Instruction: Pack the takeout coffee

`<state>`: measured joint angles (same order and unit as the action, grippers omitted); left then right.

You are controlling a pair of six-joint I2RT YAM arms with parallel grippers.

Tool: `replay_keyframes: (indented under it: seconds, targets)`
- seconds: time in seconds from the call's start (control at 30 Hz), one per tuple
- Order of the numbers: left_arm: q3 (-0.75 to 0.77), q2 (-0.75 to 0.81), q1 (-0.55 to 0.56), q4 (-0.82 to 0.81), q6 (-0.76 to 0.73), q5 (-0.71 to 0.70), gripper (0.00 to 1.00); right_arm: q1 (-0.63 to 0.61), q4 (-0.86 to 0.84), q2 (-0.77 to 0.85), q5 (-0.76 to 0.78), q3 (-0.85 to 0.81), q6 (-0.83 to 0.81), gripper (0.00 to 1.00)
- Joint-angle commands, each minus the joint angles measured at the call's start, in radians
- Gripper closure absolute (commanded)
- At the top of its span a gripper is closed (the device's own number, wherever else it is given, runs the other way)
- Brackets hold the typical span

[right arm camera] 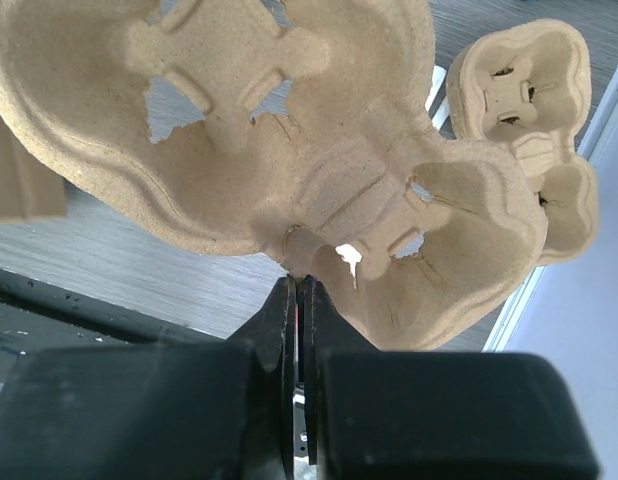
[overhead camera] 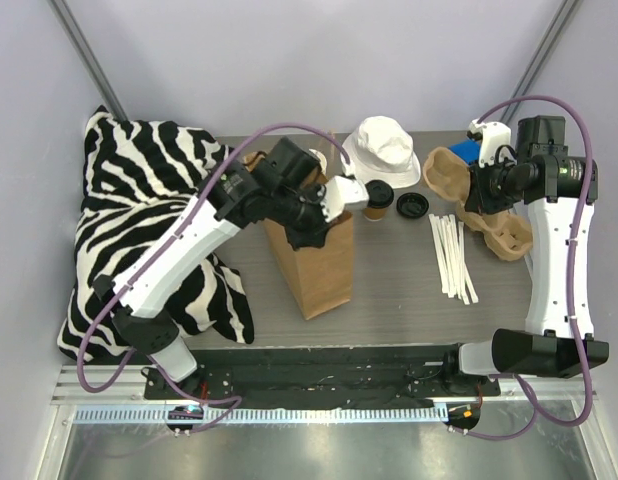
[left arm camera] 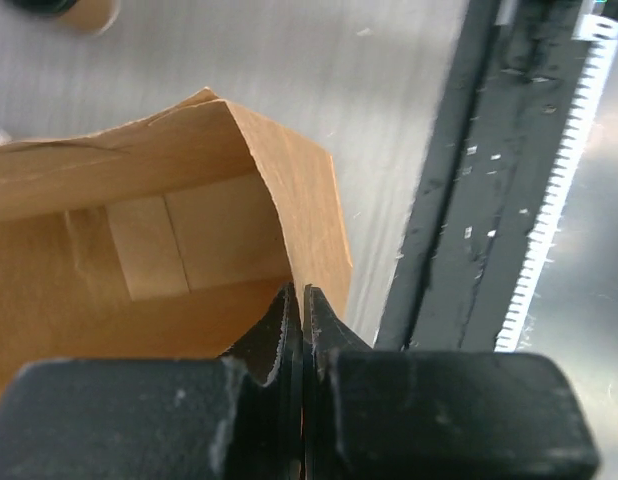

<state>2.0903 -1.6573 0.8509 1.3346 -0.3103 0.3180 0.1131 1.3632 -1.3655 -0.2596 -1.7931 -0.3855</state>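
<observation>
The takeout coffee (overhead camera: 379,196), a small cream cup with a brown band and black lid, stands on the table right of the upright brown paper bag (overhead camera: 314,265). My left gripper (overhead camera: 314,228) is shut on the bag's top rim. In the left wrist view the fingers (left arm camera: 301,292) pinch the bag's paper edge (left arm camera: 309,210), and the bag's inside shows to the left. My right gripper (overhead camera: 476,195) is shut on the rim of a tan pulp cup tray (right arm camera: 289,130), which it holds off the table at the right.
A loose black lid (overhead camera: 412,204) lies beside the coffee. A white bucket hat (overhead camera: 382,150) sits behind it. White stirrers (overhead camera: 451,255) lie fanned out on the right, with a second pulp tray (overhead camera: 506,237) next to them. A zebra-print cloth (overhead camera: 149,230) covers the left side.
</observation>
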Motion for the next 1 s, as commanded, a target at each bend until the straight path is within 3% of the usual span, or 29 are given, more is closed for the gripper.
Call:
replay_keyframes:
  seconds: [0.0,0.3,0.43,0.5,0.63,0.67,0.73,0.97]
  targets:
    - [-0.065,0.051,0.111,-0.132,0.017,0.021,1.00,-0.007,0.002,0.014,0.023,-0.051,0.022,0.99]
    - [-0.171,0.099,0.232,-0.147,-0.113,-0.008,1.00,-0.006,-0.027,0.019,0.031,-0.084,0.039,0.99]
    - [-0.161,0.102,0.237,-0.109,-0.125,-0.039,0.99,-0.004,-0.029,0.019,0.031,-0.110,0.036,0.99]
    - [-0.162,0.111,0.237,-0.100,-0.124,-0.048,0.90,-0.004,-0.027,0.014,0.034,-0.144,0.033,0.99]
    - [-0.127,0.111,0.235,-0.089,-0.082,-0.079,0.39,-0.006,-0.029,0.000,0.033,-0.222,0.027,0.99]
    - [-0.115,0.110,0.235,-0.084,-0.067,-0.091,0.34,-0.004,-0.027,-0.004,0.033,-0.242,0.027,0.99]
    - [-0.081,0.114,0.235,-0.084,-0.050,-0.103,0.25,-0.006,-0.027,-0.018,0.030,-0.302,0.023,0.99]
    - [0.026,0.186,0.226,-0.179,0.033,-0.115,0.13,-0.024,-0.039,-0.056,-0.023,-0.462,0.004,0.99]
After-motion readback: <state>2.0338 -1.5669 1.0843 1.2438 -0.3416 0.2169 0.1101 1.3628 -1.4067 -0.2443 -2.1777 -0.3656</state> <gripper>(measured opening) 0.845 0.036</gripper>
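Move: The left fingers are shut on the near rim of the paper bag, whose middle lies some 9 cm ahead and about 14 cm below them. From that hand the stack of cups is roughly 27 cm straight ahead, and the lidded cup equally far out but 17 cm to the right. The right hand, already holding a cup carrier, has the bag's middle about 39 cm to its left, level with it. On the table, the second carrier is 14 cm ahead and 8 cm right, and the straws 5 cm ahead and 2 cm left. Backwards and somewhat to the right, the left hand drags the paper bag by its near rim about 6 cm while sinking a little and turning clockwise some 15 degrees; it then opens wide, lets go and rises about 5 cm over the bag. The right hand keeps its pinch on the cup carrier and lifts it, slowly then faster, away from the second carrier, fingers tilting up and outward. ##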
